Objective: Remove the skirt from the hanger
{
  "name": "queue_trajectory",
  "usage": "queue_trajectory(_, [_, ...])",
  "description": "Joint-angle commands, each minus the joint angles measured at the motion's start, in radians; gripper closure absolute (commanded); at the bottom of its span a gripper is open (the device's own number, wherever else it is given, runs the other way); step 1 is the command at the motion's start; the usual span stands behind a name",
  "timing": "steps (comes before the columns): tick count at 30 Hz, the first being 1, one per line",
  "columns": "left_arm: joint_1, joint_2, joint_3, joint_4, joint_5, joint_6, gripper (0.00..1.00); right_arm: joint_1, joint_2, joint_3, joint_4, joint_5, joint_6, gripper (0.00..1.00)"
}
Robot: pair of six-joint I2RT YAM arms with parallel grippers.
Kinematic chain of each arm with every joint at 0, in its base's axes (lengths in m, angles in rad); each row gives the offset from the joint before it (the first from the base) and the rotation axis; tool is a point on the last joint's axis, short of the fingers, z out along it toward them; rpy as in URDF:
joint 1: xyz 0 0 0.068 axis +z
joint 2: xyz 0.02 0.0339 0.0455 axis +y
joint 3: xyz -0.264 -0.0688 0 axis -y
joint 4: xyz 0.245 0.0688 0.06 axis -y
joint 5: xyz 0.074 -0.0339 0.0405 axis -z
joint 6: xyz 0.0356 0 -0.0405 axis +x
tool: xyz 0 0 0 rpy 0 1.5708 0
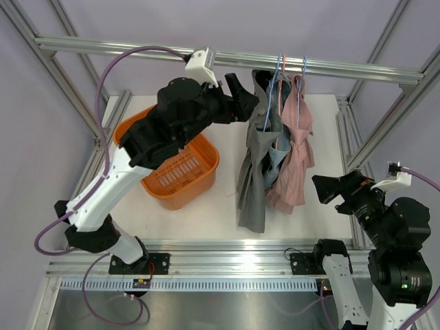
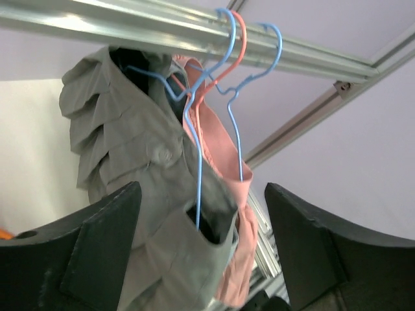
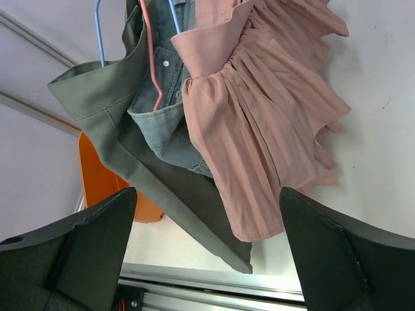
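Three garments hang side by side from the top rail. On the left a grey skirt hangs on a blue hanger. A denim piece hangs in the middle and a pink pleated skirt on the right. My left gripper is up beside the grey skirt's waistband, its jaws open and close to the fabric with nothing held. In its wrist view the left gripper frames the waistband corner. My right gripper is open, low and to the right of the pink skirt.
An orange basket stands on the white table to the left of the garments. Aluminium frame posts run along both sides and a rail crosses the front. A pink hanger and a second blue hanger hook over the top rail.
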Motion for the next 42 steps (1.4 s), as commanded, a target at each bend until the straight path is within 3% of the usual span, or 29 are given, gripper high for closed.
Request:
queue_trajectory(1, [-0.003, 0.081, 0.107, 0.080, -0.051, 0.076, 0.26, -0.003, -0.016, -0.002, 0.018, -0.016, -0.030, 0.01])
queue_trajectory(17, [-0.018, 0.244, 0.144, 0.145, -0.033, 0.099, 0.40, -0.003, -0.042, -0.019, 0.009, -0.019, -0.047, 0.01])
queue_trajectory(28, [-0.018, 0.300, 0.165, 0.149, -0.011, 0.098, 0.58, -0.003, -0.045, -0.005, -0.010, -0.014, -0.059, 0.01])
queue_trajectory(39, [-0.018, 0.328, 0.147, 0.145, -0.017, 0.094, 0.62, -0.003, -0.040, 0.018, -0.019, -0.011, -0.061, 0.01])
queue_trajectory(41, [-0.017, 0.334, 0.148, 0.149, -0.016, 0.099, 0.65, -0.001, -0.039, 0.024, -0.022, -0.011, -0.062, 0.01])
queue_trajectory(42, [-0.017, 0.333, 0.148, 0.148, -0.017, 0.099, 0.72, -0.003, -0.037, 0.024, -0.024, -0.010, -0.062, 0.01])
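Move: The near arm of the blue hanger that carries the grey skirt is about 7 cm ahead of the left hand, 10 cm to its right and 8 cm lower. The grey skirt hangs below it, its middle some 24 cm under the hand, 5 cm ahead and 10 cm right. The denim skirt is about 4 cm right of the grey one, the pink skirt 8 cm right of it. From the right hand, that hanger arm is roughly 19 cm ahead, 13 cm left and 6 cm higher. The left fingers come round the near arm of the grey skirt's blue hanger, just above the waistband; whether the pads touch it yet can't be seen. The hand gets there going right about 9 cm, down 8 and forward 6, quick at first, then creeping, rolling slightly left side up, while the wide-open fingers close to about a third. ##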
